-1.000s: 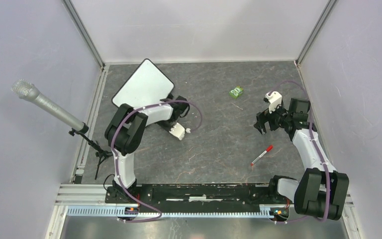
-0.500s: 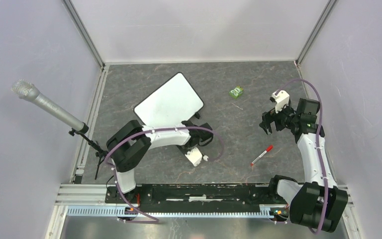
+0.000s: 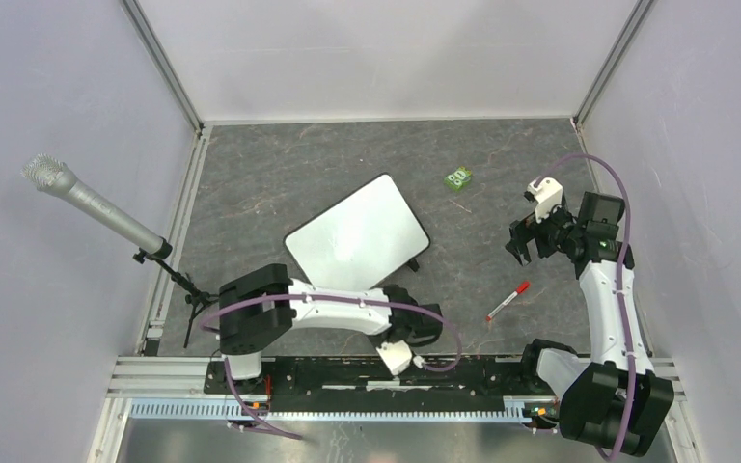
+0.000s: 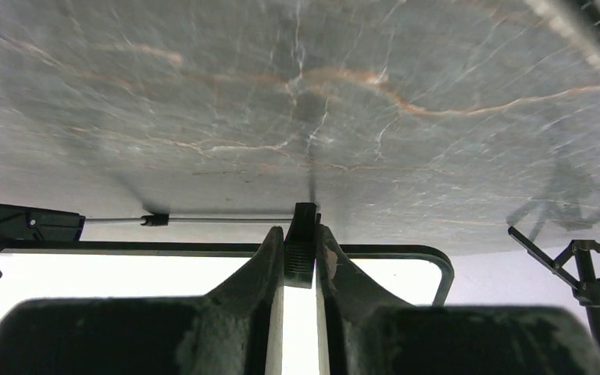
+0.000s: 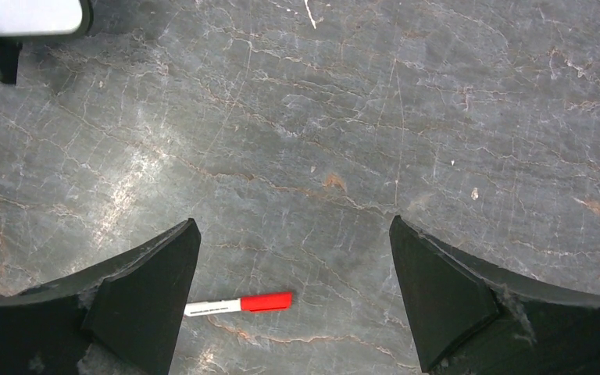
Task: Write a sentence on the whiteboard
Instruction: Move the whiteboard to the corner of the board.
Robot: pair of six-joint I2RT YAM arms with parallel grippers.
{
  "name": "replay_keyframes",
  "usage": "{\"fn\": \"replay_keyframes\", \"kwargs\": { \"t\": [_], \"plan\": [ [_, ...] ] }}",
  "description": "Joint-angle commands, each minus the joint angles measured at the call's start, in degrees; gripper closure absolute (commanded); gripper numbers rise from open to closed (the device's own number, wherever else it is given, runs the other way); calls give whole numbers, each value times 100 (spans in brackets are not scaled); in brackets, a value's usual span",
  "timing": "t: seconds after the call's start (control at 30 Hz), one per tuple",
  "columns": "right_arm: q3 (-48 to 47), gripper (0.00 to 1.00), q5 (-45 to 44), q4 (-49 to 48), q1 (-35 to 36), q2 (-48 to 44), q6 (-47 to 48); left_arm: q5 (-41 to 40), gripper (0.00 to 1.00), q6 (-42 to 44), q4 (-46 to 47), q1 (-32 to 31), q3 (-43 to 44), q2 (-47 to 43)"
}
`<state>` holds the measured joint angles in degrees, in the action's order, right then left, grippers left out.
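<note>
The whiteboard [image 3: 357,241] lies tilted near the table's middle, its face plain white. The sentence is out of view. My left gripper [image 3: 397,293] reaches the board's near edge from the front. In the left wrist view the left gripper [image 4: 301,234] is shut on a black ribbed tab on the dark rim of the whiteboard [image 4: 125,275]. My right gripper [image 3: 522,245] hovers at the right, open wide and holding nothing. In the right wrist view the right gripper [image 5: 293,228] hangs over a red-and-white marker pen [image 5: 238,303], which lies on the table [image 3: 507,300]. A corner of the whiteboard [image 5: 23,16] shows at top left there.
A small green object [image 3: 459,178] sits at the back, right of centre. A microphone [image 3: 92,204] on a black tripod [image 4: 586,273] stands inside the left rail. Grey walls close the table on three sides.
My left arm has dragged the whiteboard from the back left toward the middle and nearer the front, swinging its wrist down to the near edge. The right gripper drifted slightly right, still open.
</note>
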<state>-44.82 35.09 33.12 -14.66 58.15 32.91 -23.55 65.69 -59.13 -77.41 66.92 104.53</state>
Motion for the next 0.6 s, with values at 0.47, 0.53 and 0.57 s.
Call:
{"fn": "replay_keyframes", "kwargs": {
  "t": [0.47,0.53,0.57],
  "plan": [
    [-309,2,-140,754,-38,-174,554,324,97,-1159,-555,-1782,1091,766],
    [-292,2,-183,789,-37,-181,600,342,94,-1213,-556,-1840,1177,842],
    [-291,2,-206,808,-42,-178,627,342,91,-1246,-554,-1861,1203,864]
  ]
}}
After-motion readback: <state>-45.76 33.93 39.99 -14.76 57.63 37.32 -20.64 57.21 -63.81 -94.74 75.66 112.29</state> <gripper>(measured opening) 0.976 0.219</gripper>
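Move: The left hand holds the whiteboard by its near edge; the board's middle lies some 13 cm ahead and level with it. The near table edge it heads towards lies about 16 cm straight back, the marker roughly 35 cm right and 3 cm back, and the green block 24 cm right and 27 cm ahead. From the right hand, the board's middle is about 37 cm left and 5 cm ahead. Left hand, still gripping the whiteboard, carries it 9 cm back and 5 cm right towards the near table edge. ##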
